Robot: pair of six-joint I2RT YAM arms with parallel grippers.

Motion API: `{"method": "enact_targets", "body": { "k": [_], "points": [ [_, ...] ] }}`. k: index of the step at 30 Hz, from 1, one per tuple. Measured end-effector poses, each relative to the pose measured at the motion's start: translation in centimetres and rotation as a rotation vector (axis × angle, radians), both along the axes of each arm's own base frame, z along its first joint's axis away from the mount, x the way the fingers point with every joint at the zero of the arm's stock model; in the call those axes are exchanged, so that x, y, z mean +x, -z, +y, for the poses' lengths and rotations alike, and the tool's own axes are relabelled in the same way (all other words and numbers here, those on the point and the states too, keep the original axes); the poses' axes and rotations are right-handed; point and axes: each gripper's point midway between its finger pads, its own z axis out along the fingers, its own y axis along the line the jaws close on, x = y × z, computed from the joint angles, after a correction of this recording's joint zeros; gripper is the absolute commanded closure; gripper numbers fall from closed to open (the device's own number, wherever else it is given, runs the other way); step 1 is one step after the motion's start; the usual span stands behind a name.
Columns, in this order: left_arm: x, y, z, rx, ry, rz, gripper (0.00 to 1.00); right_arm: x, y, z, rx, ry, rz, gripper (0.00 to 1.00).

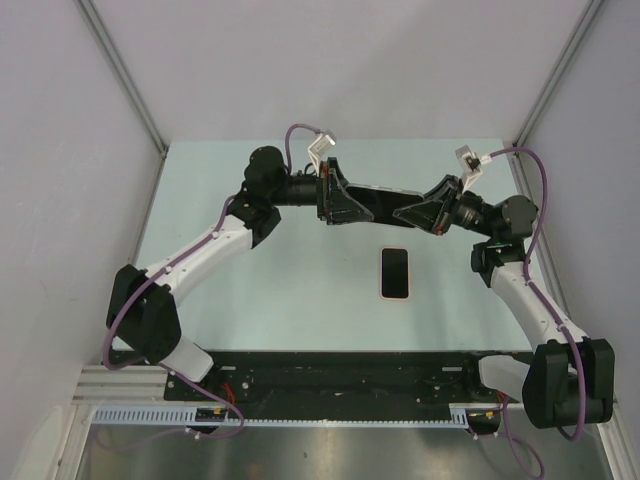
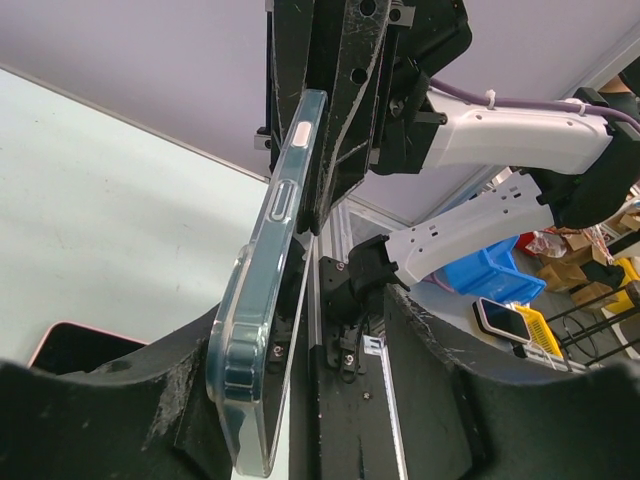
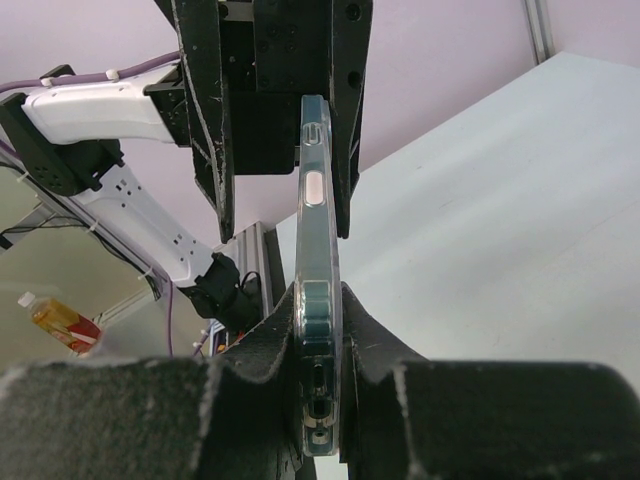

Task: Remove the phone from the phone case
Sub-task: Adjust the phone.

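A phone, dark-screened with a pink rim, lies flat on the table in front of both grippers; its corner shows in the left wrist view. Another phone, in its clear case, hangs in the air between the two grippers, edge up. My right gripper is shut on one end of the case. My left gripper stands open around the other end: the case leans on its left finger, with a wide gap to the right finger.
Grey walls close in the pale green table at the back and both sides. Beyond the table's edge stand a blue bin, a third phone and a bottle.
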Motion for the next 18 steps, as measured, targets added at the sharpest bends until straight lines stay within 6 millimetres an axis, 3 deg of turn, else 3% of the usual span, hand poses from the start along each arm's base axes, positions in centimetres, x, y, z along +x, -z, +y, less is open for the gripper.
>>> {"method": "enact_targets", "body": {
  "k": [5, 9, 13, 16, 18],
  "points": [
    [0.0, 0.0, -0.1, 0.000, -0.002, 0.000, 0.45, 0.0, 0.0, 0.1, 0.003, 0.002, 0.003, 1.00],
    [0.1, 0.1, -0.1, 0.000, -0.011, 0.001, 0.56, 0.0, 0.0, 0.2, 0.003, 0.000, 0.002, 1.00],
    [0.4, 0.6, -0.2, 0.008, -0.029, 0.005, 0.78, -0.2, 0.1, 0.3, -0.001, -0.011, 0.003, 1.00],
    [0.5, 1.0, -0.1, 0.014, -0.031, 0.008, 0.88, -0.4, 0.1, 0.4, -0.005, -0.020, 0.000, 1.00],
    [0.4, 1.0, -0.1, 0.011, -0.026, 0.000, 1.00, -0.4, 0.1, 0.4, -0.005, -0.021, 0.003, 1.00]
  ]
}}
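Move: The phone in its case is already held up at its right end by the right hand; its middle lies some 5 cm to the right of the left hand, about level fore and aft and roughly 1 cm lower, with its left end between the left hand's open fingers. From the right hand its middle is about 5 cm to the left. The pink-rimmed phone lies on the table about 13 cm right of the left hand, 2 cm farther out and some 33 cm below. The left hand stays around the phone's left end, then closes its half-open fingers from both sides until they pinch the cased phone, settling about 1 cm down and a touch forward as they close, with no real wrist turn. The right hand keeps its unchanged grip on the other end and holds the phone up, giving only about half a centimetre back and to its left. ##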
